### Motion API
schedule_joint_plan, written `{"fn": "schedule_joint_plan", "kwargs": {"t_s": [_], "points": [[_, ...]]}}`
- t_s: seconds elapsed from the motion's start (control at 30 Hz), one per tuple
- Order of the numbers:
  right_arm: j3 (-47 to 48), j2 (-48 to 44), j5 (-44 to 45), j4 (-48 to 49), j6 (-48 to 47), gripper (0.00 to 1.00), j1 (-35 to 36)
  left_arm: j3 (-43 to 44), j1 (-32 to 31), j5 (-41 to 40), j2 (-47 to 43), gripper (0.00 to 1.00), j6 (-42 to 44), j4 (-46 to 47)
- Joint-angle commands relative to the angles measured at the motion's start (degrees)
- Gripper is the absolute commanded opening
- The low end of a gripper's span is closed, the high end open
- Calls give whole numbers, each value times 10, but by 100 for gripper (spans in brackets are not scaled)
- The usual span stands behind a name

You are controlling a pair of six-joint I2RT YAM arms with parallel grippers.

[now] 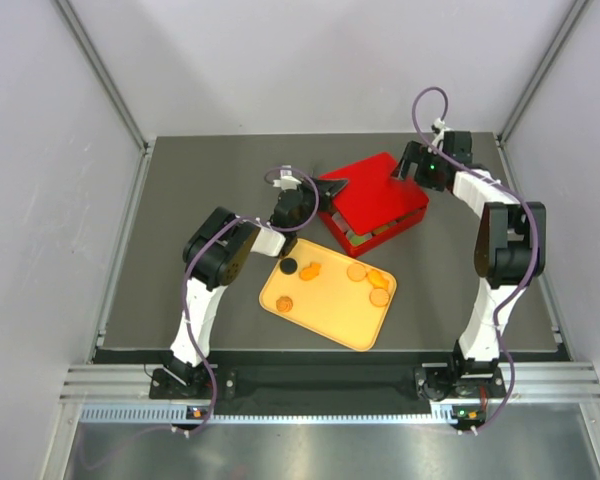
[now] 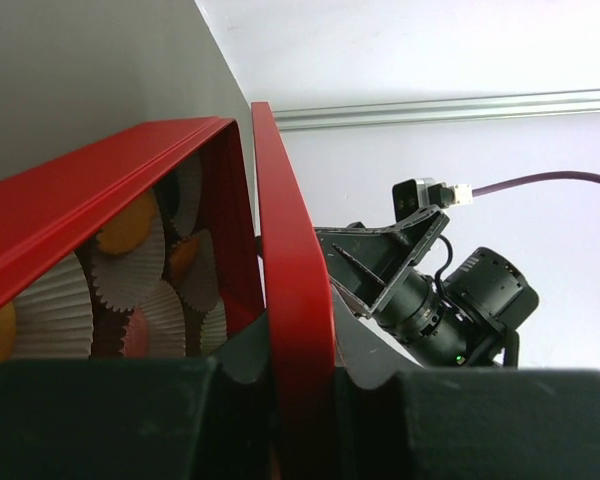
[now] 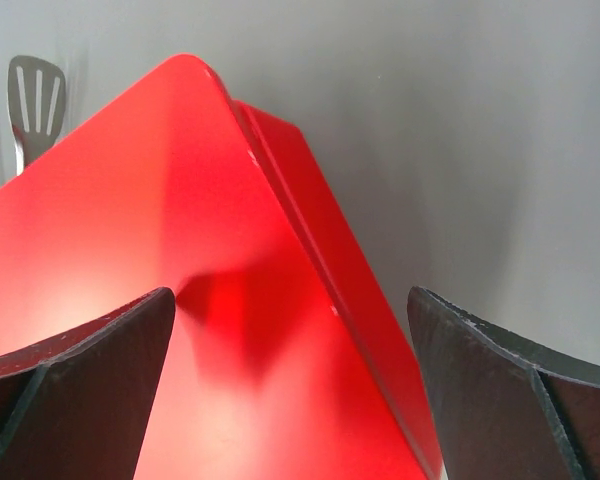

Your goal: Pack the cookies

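Several cookies lie on the orange tray [image 1: 342, 318]: a black one [image 1: 289, 266] and orange ones [image 1: 356, 271], some near the tray's far edge, one [image 1: 284, 303] at its left. Behind the tray stands the red box [image 1: 380, 232] with its red lid [image 1: 372, 188] tilted over it. My left gripper [image 1: 330, 190] [image 2: 300, 350] is shut on the lid's rim [image 2: 285, 250]. Inside the box, white paper cups [image 2: 130, 275] hold more cookies [image 2: 130, 222]. My right gripper [image 1: 405, 170] [image 3: 290, 320] hangs open just above the lid's far right corner [image 3: 210, 300], holding nothing.
The dark table mat [image 1: 180, 200] stretches left of the box and tray. Grey walls with metal rails [image 1: 100, 70] enclose the table on three sides. The right wrist camera and gripper body [image 2: 440, 300] show beyond the lid in the left wrist view.
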Motion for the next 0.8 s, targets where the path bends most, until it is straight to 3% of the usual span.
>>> {"fn": "schedule_joint_plan", "kwargs": {"t_s": [0.0,0.4,0.77], "points": [[-5,-7,-28,33,2,100,-21,2,-2,13,-10,13,-16,58],[-13,2,-40,34,5,100,-22,1,-1,21,-19,35,-29,11],[-16,8,-48,33,5,100,-22,-16,15,29,-61,39,-13,-59]]}}
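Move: The red box, onto which the left hand is bringing the red lid it still pinches, has its middle some 10 cm right of that hand, 5 cm back and about 8 cm below. The yellow tray's middle is about 27 cm back and 2 cm left; its black cookie lies roughly 20 cm back and 12 cm left, both 14 cm down. From the right hand the box's middle is about 8 cm back, 7 cm left and 6 cm below. The left fingers slacken their pinch on the lid's edge, opening partway until the upper finger stands clear of it; the hand first eases about half a centimetre back and to the right, then sinks roughly 2 cm towards the box, fingertips tipping about 5 degrees down. The right hand stays wide open over the lid's far right edge, drifting only about 1 cm. ##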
